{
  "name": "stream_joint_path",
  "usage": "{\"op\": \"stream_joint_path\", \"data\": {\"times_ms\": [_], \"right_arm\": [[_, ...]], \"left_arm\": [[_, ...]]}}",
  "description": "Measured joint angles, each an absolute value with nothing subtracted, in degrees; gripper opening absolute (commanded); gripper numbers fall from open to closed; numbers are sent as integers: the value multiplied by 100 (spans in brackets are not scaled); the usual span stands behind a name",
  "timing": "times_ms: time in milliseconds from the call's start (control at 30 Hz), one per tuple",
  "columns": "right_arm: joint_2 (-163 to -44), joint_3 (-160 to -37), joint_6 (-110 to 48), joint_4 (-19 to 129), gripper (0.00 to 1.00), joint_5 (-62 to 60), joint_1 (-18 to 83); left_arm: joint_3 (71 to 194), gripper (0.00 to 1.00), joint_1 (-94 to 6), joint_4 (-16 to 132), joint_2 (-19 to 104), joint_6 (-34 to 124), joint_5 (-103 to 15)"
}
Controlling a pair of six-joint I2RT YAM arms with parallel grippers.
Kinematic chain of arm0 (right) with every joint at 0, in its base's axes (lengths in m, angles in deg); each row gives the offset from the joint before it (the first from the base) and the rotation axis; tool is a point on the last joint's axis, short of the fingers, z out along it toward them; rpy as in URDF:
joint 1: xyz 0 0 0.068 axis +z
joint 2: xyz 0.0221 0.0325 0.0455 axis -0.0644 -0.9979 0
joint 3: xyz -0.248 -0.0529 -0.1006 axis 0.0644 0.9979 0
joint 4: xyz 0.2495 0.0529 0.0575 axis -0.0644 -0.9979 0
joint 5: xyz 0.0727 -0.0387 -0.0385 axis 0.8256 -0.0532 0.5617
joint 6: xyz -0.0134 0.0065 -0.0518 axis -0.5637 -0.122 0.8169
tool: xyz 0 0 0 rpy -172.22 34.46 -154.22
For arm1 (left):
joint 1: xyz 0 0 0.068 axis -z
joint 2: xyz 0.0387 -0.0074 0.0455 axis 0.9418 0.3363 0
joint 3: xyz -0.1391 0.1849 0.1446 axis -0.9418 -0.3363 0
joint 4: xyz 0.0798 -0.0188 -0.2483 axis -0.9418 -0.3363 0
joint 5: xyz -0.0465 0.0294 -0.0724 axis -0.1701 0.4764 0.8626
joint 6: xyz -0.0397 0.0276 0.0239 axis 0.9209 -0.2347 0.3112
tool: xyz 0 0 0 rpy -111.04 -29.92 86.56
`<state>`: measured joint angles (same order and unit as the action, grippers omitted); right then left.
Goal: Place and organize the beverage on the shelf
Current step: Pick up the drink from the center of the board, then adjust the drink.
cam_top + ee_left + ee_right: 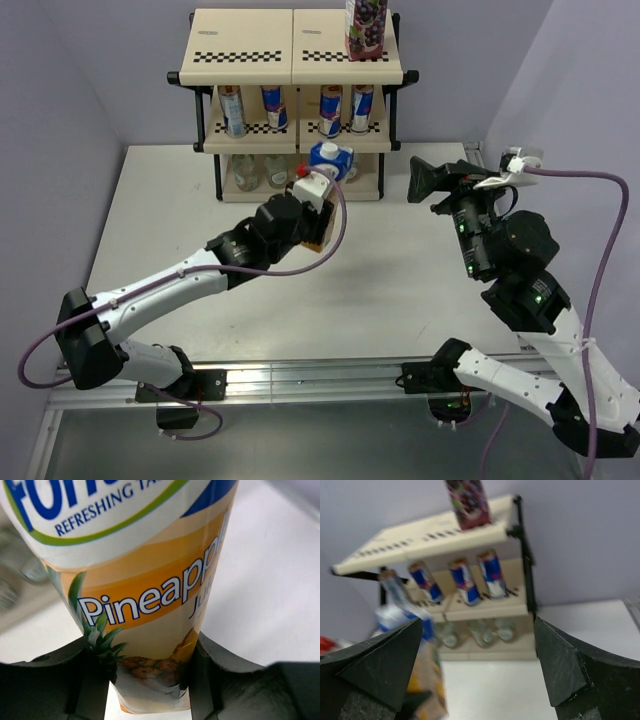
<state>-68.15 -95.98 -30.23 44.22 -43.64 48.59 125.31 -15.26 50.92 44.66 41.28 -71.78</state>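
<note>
My left gripper (pixel 318 208) is shut on the yellow pineapple carton (pixel 329 163) and holds it above the table in front of the shelf (pixel 245 40). In the left wrist view the carton (pixel 150 600) sits between both fingers (pixel 220 680). The purple grape carton (pixel 366 28) stands on the top tier at the right. Several slim cans (pixel 273 108) stand on the middle tier and clear bottles (pixel 250 172) on the bottom tier. My right gripper (pixel 418 181) is open and empty, right of the shelf; its view shows the shelf (pixel 420 542), grape carton (pixel 467 502), cans (pixel 465 582) and bottles (pixel 480 632).
The shelf stands at the far edge of the white table (pixel 400 300) against the purple back wall. Purple walls close in both sides. The left half of the top tier (pixel 240 30) bears nothing. A purple cable (pixel 600 260) loops off the right arm.
</note>
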Motion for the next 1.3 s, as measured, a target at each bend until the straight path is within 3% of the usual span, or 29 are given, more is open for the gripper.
{"op": "stream_joint_path", "data": {"times_ms": [200,367,667,1300], "right_arm": [[-6485,-8466,-3449,4202,100,-4178,3819],[-6402,-7758,-3666,4011,100,-4027,3526],[-6223,-7119,-3978,3808,100,-3668,3452],[-5991,-6754,-4267,3644,100,-3360,3443]], "left_arm": [[14504,0,-1712,4583,4750,3759,-7580],[15910,0,-2064,4675,5097,3462,-7904],[16788,0,-2770,5059,5532,2845,-8107],[18419,0,-4424,5221,6839,2845,-7342]]}}
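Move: The left hand already holds the pineapple juice; the free left half of the top shelf lies about 25 cm ahead, 16 cm to its left and 20 cm up. The grape carton stands on that shelf, some 25 cm ahead, 8 cm right and 28 cm up; the left blue can on the middle shelf is 22 cm ahead, 12 cm left, 4 cm up. From the right hand the free half is about 29 cm ahead, 36 cm left, 3 cm lower. Left keeps the pineapple juice pinched, rising some 30 cm, then forward-left towards the top shelf; right sinks 20. ##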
